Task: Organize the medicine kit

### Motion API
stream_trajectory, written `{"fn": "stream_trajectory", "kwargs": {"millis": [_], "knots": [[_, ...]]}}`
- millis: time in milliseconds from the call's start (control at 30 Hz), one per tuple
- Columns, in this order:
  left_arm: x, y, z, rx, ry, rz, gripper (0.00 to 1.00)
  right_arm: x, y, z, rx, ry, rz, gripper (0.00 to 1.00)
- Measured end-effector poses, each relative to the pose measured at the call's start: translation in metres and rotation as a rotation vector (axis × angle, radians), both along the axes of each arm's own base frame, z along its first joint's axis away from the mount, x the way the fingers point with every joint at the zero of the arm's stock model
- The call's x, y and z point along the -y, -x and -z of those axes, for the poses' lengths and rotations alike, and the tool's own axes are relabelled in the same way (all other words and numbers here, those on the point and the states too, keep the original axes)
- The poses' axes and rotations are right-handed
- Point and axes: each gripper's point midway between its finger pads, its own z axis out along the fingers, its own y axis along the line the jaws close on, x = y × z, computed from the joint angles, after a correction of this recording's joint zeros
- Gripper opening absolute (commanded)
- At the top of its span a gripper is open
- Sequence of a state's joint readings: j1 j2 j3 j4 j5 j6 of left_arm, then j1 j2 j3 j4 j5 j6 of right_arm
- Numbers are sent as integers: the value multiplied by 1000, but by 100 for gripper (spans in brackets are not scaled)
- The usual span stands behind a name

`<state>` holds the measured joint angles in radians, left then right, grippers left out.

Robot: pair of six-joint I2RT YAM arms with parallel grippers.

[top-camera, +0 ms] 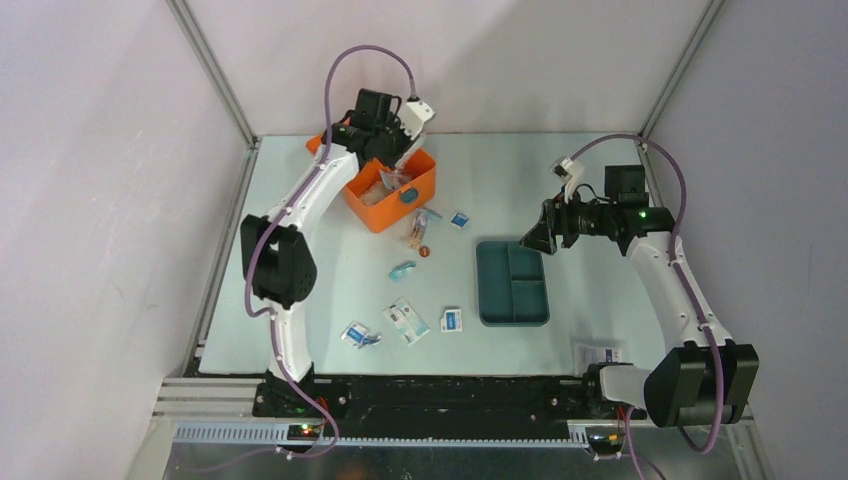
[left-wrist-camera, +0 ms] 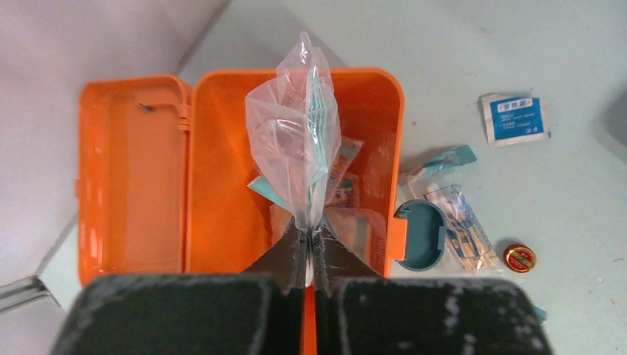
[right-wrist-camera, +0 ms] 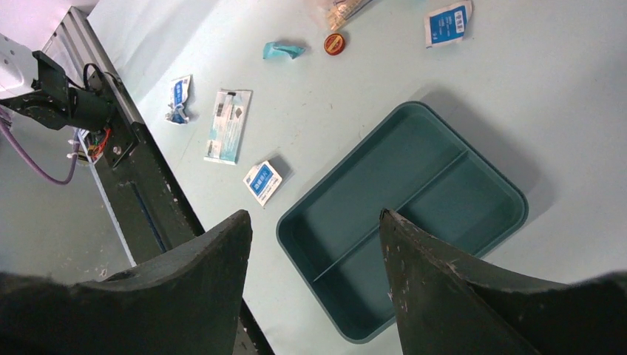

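Note:
The orange medicine kit [top-camera: 371, 212] [left-wrist-camera: 222, 214] stands open at the back left of the table, its lid [left-wrist-camera: 129, 170] folded out flat and its teal latch [left-wrist-camera: 420, 235] facing the loose items. My left gripper [top-camera: 392, 170] [left-wrist-camera: 309, 235] is shut on a clear plastic bag [left-wrist-camera: 296, 140] of flat packets, held upright over the kit's inside. More packets lie in the kit's bottom. My right gripper [top-camera: 535, 240] [right-wrist-camera: 314, 218] hangs open with nothing between its fingers, over the back-right corner of the dark teal compartment tray [top-camera: 512, 283] [right-wrist-camera: 414, 170], which is empty.
Loose items lie between kit and tray: a bandage pack [top-camera: 420, 228] [left-wrist-camera: 462, 229], a red round tin [top-camera: 424, 252] [right-wrist-camera: 334, 43], a teal scrap [top-camera: 402, 269], blue-and-white sachets [top-camera: 459, 220] [top-camera: 451, 320], a flat packet [top-camera: 406, 320] and a crumpled one [top-camera: 358, 336]. Another packet [top-camera: 598, 353] lies by the right base.

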<state>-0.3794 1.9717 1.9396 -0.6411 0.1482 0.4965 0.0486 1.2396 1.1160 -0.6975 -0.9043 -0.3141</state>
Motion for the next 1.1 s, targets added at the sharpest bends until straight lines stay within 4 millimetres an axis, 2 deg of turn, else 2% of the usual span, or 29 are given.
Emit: {"fn": "stream_trajectory", "kwargs": {"millis": [133, 400, 600, 867, 1100], "knots": [[-1, -3, 33, -63, -36, -11, 0, 1, 2, 2, -1, 6, 5, 68], [1, -5, 61, -119, -52, -4, 0, 2, 0, 3, 10, 9, 9, 69], [6, -2, 90, -183, -63, 24, 0, 3, -2, 5, 14, 19, 19, 69], [5, 4, 104, -216, -103, 78, 0, 3, -2, 5, 15, 24, 20, 69], [-4, 14, 113, -237, -173, 129, 0, 3, -2, 5, 15, 24, 18, 69]]}}
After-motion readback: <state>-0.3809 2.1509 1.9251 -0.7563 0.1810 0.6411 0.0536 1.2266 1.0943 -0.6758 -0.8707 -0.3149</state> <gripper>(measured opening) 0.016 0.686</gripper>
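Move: Right below the left hand, which holds a clear bag in shut fingers, is the open orange box: its middle is about 1 cm ahead, 3 cm left and 16 cm down. On the table 22 cm below, the swab bag lies roughly 11 cm back and 4 cm right, the red tin 17 cm back and 4 cm right, and the blue-white packet some 10 cm back and 11 cm right. From the right hand the box's middle is about 22 cm ahead, 27 cm left and 16 cm lower. Sinking almost straight down, the left hand lowers the pinched clear bag into the orange box, some 11 cm in all, most of it early before slowing. The fingers tip about 15 degrees steeper and stay shut on the bag's edge, close beside the wall with the latch, with a slight draw back at the very end. ##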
